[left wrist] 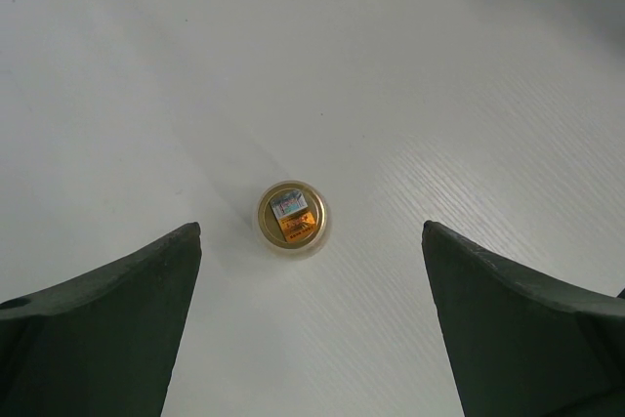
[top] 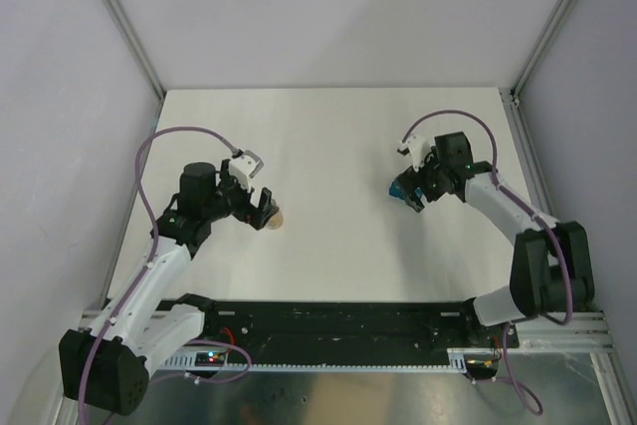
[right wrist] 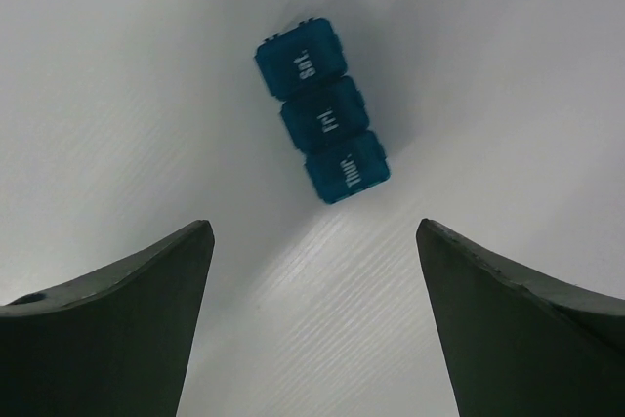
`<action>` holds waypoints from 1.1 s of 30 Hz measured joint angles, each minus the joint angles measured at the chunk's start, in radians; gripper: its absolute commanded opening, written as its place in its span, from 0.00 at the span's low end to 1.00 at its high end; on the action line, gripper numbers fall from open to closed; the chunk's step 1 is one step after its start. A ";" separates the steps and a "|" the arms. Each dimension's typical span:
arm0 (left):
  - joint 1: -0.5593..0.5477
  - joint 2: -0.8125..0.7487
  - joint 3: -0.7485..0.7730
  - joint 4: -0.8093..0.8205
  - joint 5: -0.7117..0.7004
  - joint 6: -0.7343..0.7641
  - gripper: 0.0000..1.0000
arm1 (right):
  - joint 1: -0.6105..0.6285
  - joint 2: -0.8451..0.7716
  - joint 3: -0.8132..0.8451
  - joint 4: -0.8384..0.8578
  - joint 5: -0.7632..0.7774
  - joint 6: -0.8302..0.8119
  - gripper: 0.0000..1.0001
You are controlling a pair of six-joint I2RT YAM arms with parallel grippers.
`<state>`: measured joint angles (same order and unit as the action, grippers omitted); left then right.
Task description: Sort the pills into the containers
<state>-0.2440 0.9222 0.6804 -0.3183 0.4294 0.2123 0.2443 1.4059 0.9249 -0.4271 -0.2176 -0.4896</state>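
The containers (right wrist: 322, 124), a teal strip of three joined lidded compartments marked Sat, Fri and Thur, lie flat on the white table with all lids shut. My right gripper (right wrist: 313, 225) hovers just short of the Thur end, open, with nothing between its fingers. From above, the containers (top: 398, 189) peek out beside the right gripper (top: 412, 192). A small round orange-tan bottle (left wrist: 292, 217) stands upright under my left gripper (left wrist: 312, 228), which is open and holds nothing. In the top view the bottle (top: 279, 218) sits right of the left gripper (top: 261, 208). No pills show.
The white table (top: 328, 136) is walled by grey panels at the back and on both sides, with metal posts at the far corners. A black rail (top: 338, 320) runs along the near edge between the arm bases.
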 measured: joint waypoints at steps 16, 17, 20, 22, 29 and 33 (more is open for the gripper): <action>-0.004 -0.057 0.000 -0.038 -0.016 0.035 0.98 | -0.090 0.346 0.230 -0.131 -0.123 -0.283 0.81; -0.005 -0.056 0.000 -0.039 -0.017 0.037 0.98 | -0.090 0.357 0.230 -0.137 -0.125 -0.294 0.80; -0.006 -0.047 0.002 -0.040 -0.024 0.043 0.98 | -0.089 0.381 0.230 -0.147 -0.128 -0.316 0.78; -0.007 -0.037 0.004 -0.042 -0.027 0.043 0.98 | -0.089 0.393 0.230 -0.146 -0.129 -0.327 0.75; -0.011 -0.011 0.013 -0.045 -0.035 0.044 0.99 | -0.085 0.420 0.232 -0.135 -0.126 -0.351 0.67; -0.013 -0.011 0.018 -0.044 -0.038 0.051 0.98 | -0.081 0.426 0.235 -0.128 -0.116 -0.357 0.62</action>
<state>-0.2565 0.9115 0.6979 -0.3626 0.3916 0.2634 0.1631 1.8320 1.1595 -0.5549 -0.3340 -0.8467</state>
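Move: The teal pill box lies on the table about 5 cm ahead of the right hand, some 3 cm to its left and roughly 8 cm below. It runs mostly left to right, with the Thur. compartment at the end nearest this hand. The only other thing on the table, the pill bottle, stands about 32 cm to the right hand's left and 2 cm nearer the base, its middle 6 cm lower. From the left hand the pill box is roughly 12 cm ahead, 31 cm to the right and 15 cm below. Towards the Thur. end of the pill box the right hand swings forward about 4 cm, then sinks steeply, some 7.5 cm down in all, ending with the fingertips low on either side of that end. On the way it turns about 15 degrees counter-clockwise, tips its fingers further down, and narrows them from nearly wide open to about two thirds; a grip isn't made yet. ##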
